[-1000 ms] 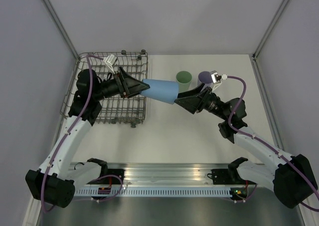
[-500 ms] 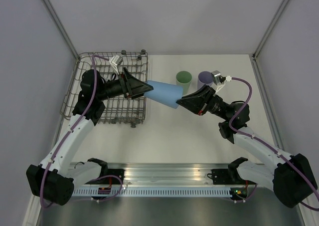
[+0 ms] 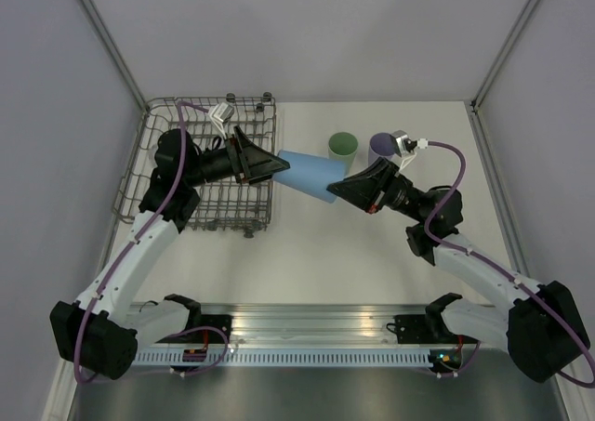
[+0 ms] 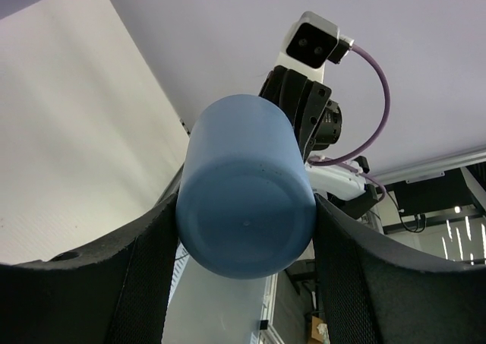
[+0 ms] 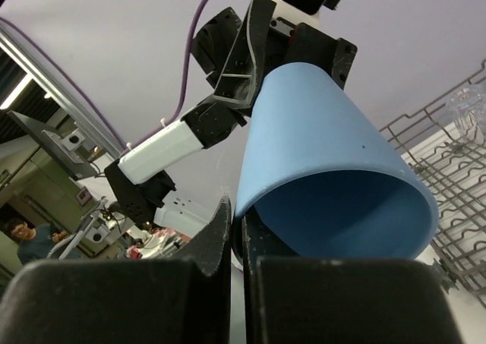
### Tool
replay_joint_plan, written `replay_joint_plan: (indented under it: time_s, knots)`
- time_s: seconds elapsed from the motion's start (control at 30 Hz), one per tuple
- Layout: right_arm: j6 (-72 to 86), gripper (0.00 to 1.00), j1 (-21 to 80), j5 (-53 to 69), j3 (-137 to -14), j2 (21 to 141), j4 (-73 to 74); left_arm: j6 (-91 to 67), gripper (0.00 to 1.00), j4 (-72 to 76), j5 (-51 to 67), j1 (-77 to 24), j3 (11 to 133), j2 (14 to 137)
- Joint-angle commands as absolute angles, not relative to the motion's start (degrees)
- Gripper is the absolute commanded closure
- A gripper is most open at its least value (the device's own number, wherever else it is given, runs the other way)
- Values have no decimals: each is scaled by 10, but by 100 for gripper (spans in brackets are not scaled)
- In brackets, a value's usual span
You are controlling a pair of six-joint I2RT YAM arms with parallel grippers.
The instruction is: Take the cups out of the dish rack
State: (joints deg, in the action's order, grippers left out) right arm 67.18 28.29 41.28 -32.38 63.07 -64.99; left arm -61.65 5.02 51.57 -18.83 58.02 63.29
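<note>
The blue cup (image 3: pixel 311 175) hangs on its side above the table, just right of the dish rack (image 3: pixel 214 207). My left gripper (image 3: pixel 274 165) is shut on its closed base; in the left wrist view the base (image 4: pixel 247 184) sits between both fingers. My right gripper (image 3: pixel 335 187) is shut on the cup's rim, one finger inside and one outside, as the right wrist view (image 5: pixel 237 215) shows below the cup's open mouth (image 5: pixel 326 146). The pale green cup (image 3: pixel 343 146) and the lavender cup (image 3: pixel 383 146) stand upright on the table behind. The clear cups are hard to make out.
The rack's wire side (image 5: pixel 448 154) shows at the right of the right wrist view, with something clear (image 5: pixel 467 105) in it. The white table (image 3: pixel 372 244) runs from the rack to the right wall. Grey walls close in the back and both sides.
My left wrist has rolled and reached slightly right, shifting the blue cup a little to the right. My right gripper has stayed at the cup's rim.
</note>
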Motion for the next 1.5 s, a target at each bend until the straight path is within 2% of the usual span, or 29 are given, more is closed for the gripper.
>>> replay_joint_plan:
  time_s: [0.0, 0.03, 0.13, 0.17, 0.3, 0.43, 0.47, 0.63, 0.67, 0.8, 1.2, 1.47]
  knots:
    - [624, 99, 286, 417, -358, 611, -635, -606, 82, 44, 518, -191, 592, 635]
    - [608, 100, 285, 415, -367, 604, -609, -600, 61, 29, 512, -191, 595, 635]
    - [526, 100, 286, 401, -394, 572, -479, -570, 18, -26, 491, -190, 614, 640]
    - [473, 100, 286, 395, -403, 555, -392, -545, 1, -48, 482, -191, 631, 640]
    - [369, 100, 284, 353, -465, 526, -178, -465, 0, -164, 416, -190, 678, 639]
    - [233, 100, 283, 275, -567, 519, 27, -383, 0, -292, 255, -190, 726, 628]
    - [216, 100, 283, 223, -590, 523, 117, -369, 0, -314, 226, -190, 732, 619]
    - [131, 100, 283, 39, -748, 575, 352, -275, 0, -392, 110, -190, 743, 592]
    - [128, 99, 282, -34, -766, 594, 374, -253, 0, -399, 99, -190, 739, 585]
    - [117, 100, 266, -149, -860, 660, 466, -215, 0, -430, 15, -190, 714, 565]
    - [80, 100, 138, -173, -1090, 907, 623, -171, 0, -432, -74, -190, 624, 551]
    - [47, 99, 69, -103, -1197, 1082, 689, -168, 0, -405, -87, -191, 557, 512]
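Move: The blue cup lies nearly level in mid-air between both grippers, base in the left fingers, rim pinched by the right; its middle is about 5 cm right and 1 cm back of the left hand. The free spot for it lies some 24 cm ahead, 26 cm right and 26 cm below the right hand. The purple cup stands 10 cm left of that spot, the green another 10 cm left. From the left hand, the rack's rightmost glass is roughly 20 cm ahead, 10 cm left and 27 cm down. The blue cup passes wholly to the right hand: the left fingers open wide and let go of its base while the right keeps its pinch on the rim. The right hand then sweeps it about 23 cm forward and as far right, rising slightly before sinking to end 10 cm lower, as the wrist swings the fingers downward. The left backs off left, then sinks towards the glasses, its fingers also turning down. ##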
